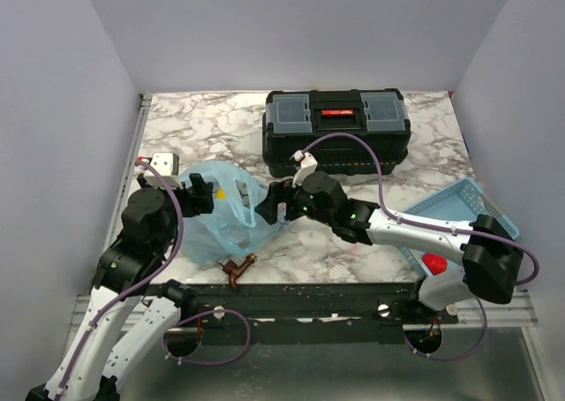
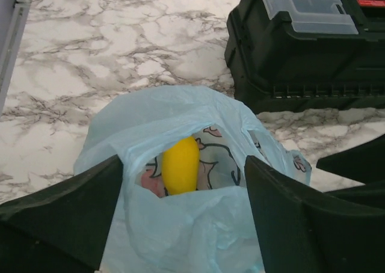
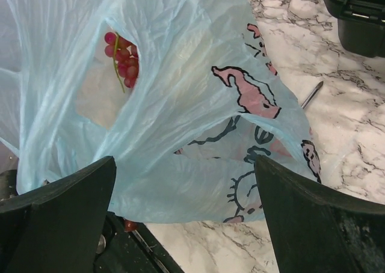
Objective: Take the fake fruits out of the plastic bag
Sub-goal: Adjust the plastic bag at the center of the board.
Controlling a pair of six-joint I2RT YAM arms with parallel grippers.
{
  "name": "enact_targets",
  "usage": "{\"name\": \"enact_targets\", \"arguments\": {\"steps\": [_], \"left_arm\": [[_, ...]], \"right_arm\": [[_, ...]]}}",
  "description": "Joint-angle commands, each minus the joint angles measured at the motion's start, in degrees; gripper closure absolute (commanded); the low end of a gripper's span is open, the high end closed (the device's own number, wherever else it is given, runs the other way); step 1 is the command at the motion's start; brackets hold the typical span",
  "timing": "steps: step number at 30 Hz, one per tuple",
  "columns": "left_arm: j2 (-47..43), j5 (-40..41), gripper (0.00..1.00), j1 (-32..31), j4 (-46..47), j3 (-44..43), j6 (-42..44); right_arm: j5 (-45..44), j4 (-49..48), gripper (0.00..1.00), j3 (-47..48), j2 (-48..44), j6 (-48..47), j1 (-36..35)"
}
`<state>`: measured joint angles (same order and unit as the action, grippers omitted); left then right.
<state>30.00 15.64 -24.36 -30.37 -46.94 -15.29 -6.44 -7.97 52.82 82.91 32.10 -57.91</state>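
Note:
The light-blue plastic bag (image 1: 225,215) with pink cartoon prints lies crumpled on the marble table between both arms. In the left wrist view its mouth gapes and a yellow oval fake fruit (image 2: 180,165) shows inside the bag (image 2: 180,231). In the right wrist view a bunch of reddish-purple grapes (image 3: 123,59) shows through a handle hole in the bag (image 3: 180,104). My left gripper (image 1: 201,196) (image 2: 183,163) is open, its fingers in the air above the bag's left side. My right gripper (image 1: 269,205) (image 3: 184,159) is open at the bag's right side, with plastic bulging between the fingers.
A black toolbox (image 1: 335,134) stands behind the bag. A rigid light-blue basket (image 1: 468,202) at the right holds a glossy red fruit (image 1: 433,262). A small brown object (image 1: 238,267) lies near the table's front edge.

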Motion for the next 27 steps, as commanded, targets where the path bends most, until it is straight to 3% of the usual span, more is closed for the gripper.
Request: {"name": "enact_targets", "arguments": {"steps": [1, 5, 9, 13, 18, 23, 27], "left_arm": [[-0.08, -5.70, 0.12, 0.32, -14.90, -5.77, -7.73], [-5.01, -11.19, 0.11, 0.28, -18.23, -4.14, -13.34], [-8.55, -11.70, 0.12, 0.28, -22.17, -2.38, -21.57], [-9.27, -10.92, 0.12, 0.28, -26.40, -2.68, -25.67], [-10.63, -10.72, 0.07, 0.28, -28.09, -4.66, -25.79], [-11.69, -9.26, 0.02, 0.30, -30.53, -8.41, -21.21], [-10.26, -7.55, 0.02, 0.28, -32.63, -14.39, -17.03]], "right_arm": [[2.75, -3.78, 0.00, 0.06, -2.54, -0.53, -0.10], [8.77, -6.49, 0.00, -1.07, -4.84, -1.28, -0.10], [17.40, -5.16, 0.00, 0.51, -4.99, -6.80, -1.15], [11.41, 0.71, 0.00, 4.06, -4.56, -15.20, -5.63], [3.23, 8.66, 0.00, 11.82, 1.17, -19.03, -8.73], [-2.24, 9.91, 0.18, 13.65, 5.67, -19.53, -9.74], [-3.16, 8.55, 0.38, 14.06, 7.92, -19.28, -9.86]]}}
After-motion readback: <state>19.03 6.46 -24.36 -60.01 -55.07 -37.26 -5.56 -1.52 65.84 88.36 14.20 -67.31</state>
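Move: The plastic bag's middle lies some 12 cm left of the right hand, about 1 cm ahead and 12 cm below. The yellow fruit inside is about 12 cm left, 7 ahead and 14 below that hand; the brown pipe fitting is 9 left, 12 back and 16 below. From the left hand, the bag's middle is about 1 cm ahead, level sideways, some 22 cm below. Left withdraws back about 10 cm, opening; right arcs up, left and back over the bag, dips, starts closing. ##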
